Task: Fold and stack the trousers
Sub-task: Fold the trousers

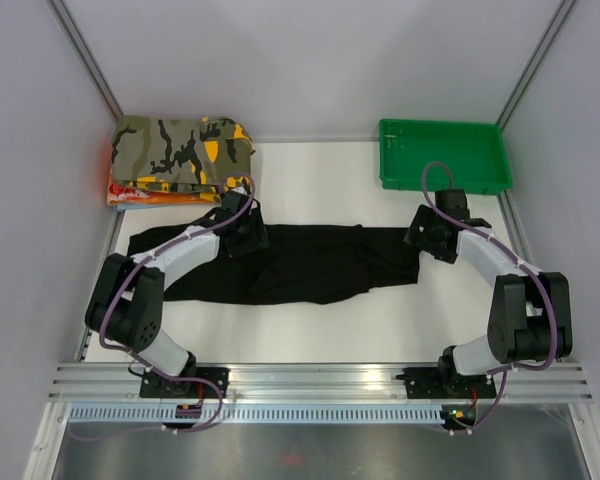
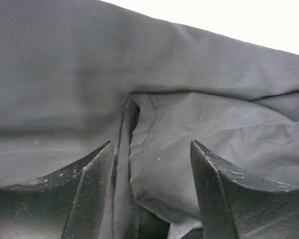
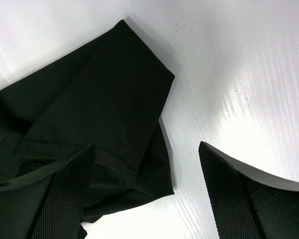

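The black trousers (image 1: pixel 300 262) lie stretched left to right across the white table (image 1: pixel 320 185), creased and partly doubled over. My left gripper (image 1: pixel 242 228) is down on their back left part. In the left wrist view it (image 2: pixel 151 143) stands open, and a seamed fold of the trousers (image 2: pixel 199 129) lies between its fingers (image 2: pixel 92 194), unpinched. My right gripper (image 1: pixel 427 238) is at the trousers' right end. In the right wrist view it (image 3: pixel 145 145) is open over the hemmed leg ends (image 3: pixel 99 94), one finger above the cloth and the other above bare table (image 3: pixel 239 74).
A folded camouflage garment (image 1: pixel 180 150) rests on something orange (image 1: pixel 130 195) at the back left corner, just behind my left gripper. A green tray (image 1: pixel 442 155) stands at the back right. Grey walls close in both sides and the back.
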Controlling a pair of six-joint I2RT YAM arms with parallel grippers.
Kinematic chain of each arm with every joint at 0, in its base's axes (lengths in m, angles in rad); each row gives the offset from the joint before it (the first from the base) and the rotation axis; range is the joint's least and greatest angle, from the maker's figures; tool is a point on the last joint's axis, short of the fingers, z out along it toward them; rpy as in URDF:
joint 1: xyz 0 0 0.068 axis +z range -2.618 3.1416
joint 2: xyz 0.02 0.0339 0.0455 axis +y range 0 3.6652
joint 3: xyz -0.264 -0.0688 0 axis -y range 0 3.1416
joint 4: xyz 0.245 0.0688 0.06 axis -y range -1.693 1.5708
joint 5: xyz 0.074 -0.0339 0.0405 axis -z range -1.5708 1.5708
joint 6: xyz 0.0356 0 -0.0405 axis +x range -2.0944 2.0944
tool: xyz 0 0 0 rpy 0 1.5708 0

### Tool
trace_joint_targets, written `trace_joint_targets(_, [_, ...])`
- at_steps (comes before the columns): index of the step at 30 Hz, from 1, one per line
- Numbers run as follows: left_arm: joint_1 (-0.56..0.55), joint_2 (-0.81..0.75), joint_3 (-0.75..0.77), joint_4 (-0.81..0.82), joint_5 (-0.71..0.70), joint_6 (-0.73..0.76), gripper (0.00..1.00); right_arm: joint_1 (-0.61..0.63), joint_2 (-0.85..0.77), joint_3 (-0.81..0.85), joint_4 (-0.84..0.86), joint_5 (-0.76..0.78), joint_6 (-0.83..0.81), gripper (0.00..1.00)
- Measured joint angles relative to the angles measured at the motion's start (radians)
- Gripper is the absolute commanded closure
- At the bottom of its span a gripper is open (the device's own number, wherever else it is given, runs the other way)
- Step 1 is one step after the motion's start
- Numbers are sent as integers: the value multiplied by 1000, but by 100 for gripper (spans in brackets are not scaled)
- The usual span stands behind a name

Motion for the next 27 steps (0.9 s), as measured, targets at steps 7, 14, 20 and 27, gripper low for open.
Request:
trace_joint_targets(7, [-1,69,-5,24,28,-82,46,0,2,0,-1,1,0,10])
trace_joint_targets(14, [-1,127,-4,37,20,-135,72,0,18,0,-6,8,0,10])
trace_joint_targets(20, [-1,143,10,28,3,-157,97,0,18,0,-8,23,-1,10])
trace_joint_targets(27, [-1,142,94,-19,-32,-161,98,0,25,0,-7,24,0,10])
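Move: The folded-over leg end of the trousers lies almost directly under the left hand, about 5 cm down and 1 cm to its right. The far edge of the trousers runs some 4 cm ahead of the hand, and the trousers' left end is about 26 cm to its left, level fore and aft. The camouflage stack sits roughly 19 cm ahead and 15 cm left. From the right hand, that leg end is around 36 cm to the left, level fore and aft, 4 cm lower. The trousers' leg end is met from above by the left hand, which sinks about 4.5 cm with half-open fingers, drifting slightly right, and shuts them on the hem near the bottom. Still pinching it, the hand rises about 2.5 cm and starts forward some 2 cm, having turned nearly 10 degrees counter-clockwise. ##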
